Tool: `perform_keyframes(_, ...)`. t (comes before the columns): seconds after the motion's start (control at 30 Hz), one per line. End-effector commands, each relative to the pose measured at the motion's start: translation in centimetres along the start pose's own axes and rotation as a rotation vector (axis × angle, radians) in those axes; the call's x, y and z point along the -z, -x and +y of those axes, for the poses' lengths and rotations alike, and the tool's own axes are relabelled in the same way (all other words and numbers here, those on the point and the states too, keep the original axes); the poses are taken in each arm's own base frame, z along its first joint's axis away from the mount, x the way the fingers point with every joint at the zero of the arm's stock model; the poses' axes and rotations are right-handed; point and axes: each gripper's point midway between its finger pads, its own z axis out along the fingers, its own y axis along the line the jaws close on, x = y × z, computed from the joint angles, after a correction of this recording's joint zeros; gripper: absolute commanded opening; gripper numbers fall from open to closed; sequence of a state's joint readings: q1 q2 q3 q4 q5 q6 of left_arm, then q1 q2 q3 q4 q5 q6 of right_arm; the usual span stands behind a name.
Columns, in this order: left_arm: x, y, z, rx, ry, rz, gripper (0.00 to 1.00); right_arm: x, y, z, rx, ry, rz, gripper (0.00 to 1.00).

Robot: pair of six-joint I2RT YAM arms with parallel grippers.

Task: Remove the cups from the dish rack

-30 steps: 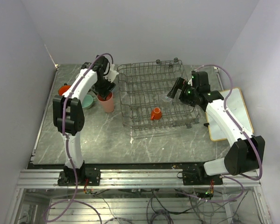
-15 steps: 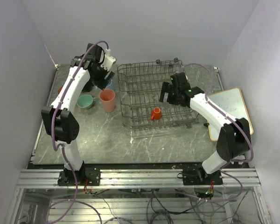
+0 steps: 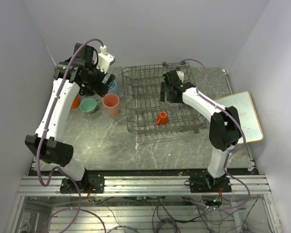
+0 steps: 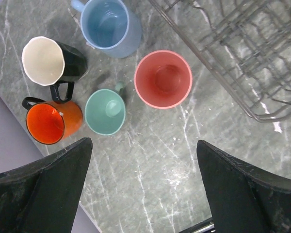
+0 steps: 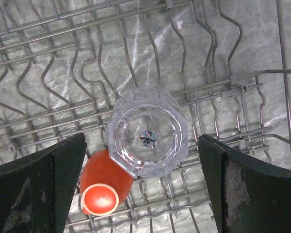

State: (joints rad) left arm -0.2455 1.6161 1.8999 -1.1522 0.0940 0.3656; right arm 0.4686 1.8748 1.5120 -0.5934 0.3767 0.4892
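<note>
My left gripper (image 4: 144, 141) hangs open and empty high above the table, left of the dish rack (image 3: 150, 127). Below it stand the pink tumbler (image 4: 163, 79), pale green cup (image 4: 105, 111), orange mug (image 4: 51, 121), black mug (image 4: 51, 60) and light blue mug (image 4: 106, 26), all upright on the table. My right gripper (image 5: 141, 137) is open over the rack, its fingers on either side of the clear glass (image 5: 148, 131) and apart from it. The tiny orange cup (image 5: 104, 187) stands upside down on the rack wires beside the glass.
A white board with a wooden frame (image 3: 242, 114) lies right of the rack. The rack's tines (image 5: 150, 39) rise around the glass. The rack's left corner (image 4: 242, 58) is close to the pink tumbler. Walls enclose the table on the left, back and right.
My left gripper opened off the pink tumbler, left it standing on the table, and rose up and to the left. My right arm swung left across the rack to above the clear glass.
</note>
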Motion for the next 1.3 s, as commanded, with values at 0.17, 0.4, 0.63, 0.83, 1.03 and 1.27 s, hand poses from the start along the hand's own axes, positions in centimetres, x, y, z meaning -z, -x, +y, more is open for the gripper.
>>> perform_keyframes(0.17,3.9,-0.9,-2.6,0.065,-0.095,-0.049,1.00,-2.1,-1.3,-1.7,0.071,-0.142,0.019,1.00)
perform_keyframes(0.4,5.0,-2.0,-2.9,0.065,-0.079,-0.046,1.00,-3.0,-1.7,-1.2,0.077,-0.129,0.030,0.89)
perform_keyframes(0.63,5.7,-2.5,-3.2,0.068,-0.082,-0.046,1.00,-3.2,-2.0,-0.9,0.090,-0.106,0.034,0.67)
perform_keyframes(0.83,5.8,-2.5,-3.0,0.065,-0.070,-0.047,1.00,-2.9,-2.1,-1.2,0.066,-0.080,0.042,0.41)
perform_keyframes(1.03,5.4,-2.8,-3.0,0.029,-0.066,-0.058,1.00,0.1,1.0,-0.9,0.049,-0.040,-0.020,0.34)
perform_keyframes(1.27,6.9,-1.4,-4.7,-0.042,-0.129,-0.220,1.00,5.2,4.8,0.0,0.012,0.068,-0.106,0.28)
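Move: The clear glass stands in the rack almost under the open right hand, about 1 cm ahead, 1 cm to its right and 5 cm below, with the small orange cup some 6 cm back, 4 cm left and 6 cm below that hand. From the empty left hand the glass lies roughly 6 cm ahead, 30 cm to the right and 20 cm down; the pink cup is 5 cm straight ahead of this hand and 20 cm down, the mint cup equally far ahead, 11 cm left and 22 cm down. The right hand sinks about 3.5 cm around the clear glass, easing slightly to its right with a small wrist tilt, closes its pads on the two sides until they stop around two-thirds open, then, after a brief hold, lifts straight up by nearly 4 cm. Meanwhile the left hand, empty and wide open, draws back some 7 cm away from the pink cup, first rising about 2 cm and later settling most of that again. ##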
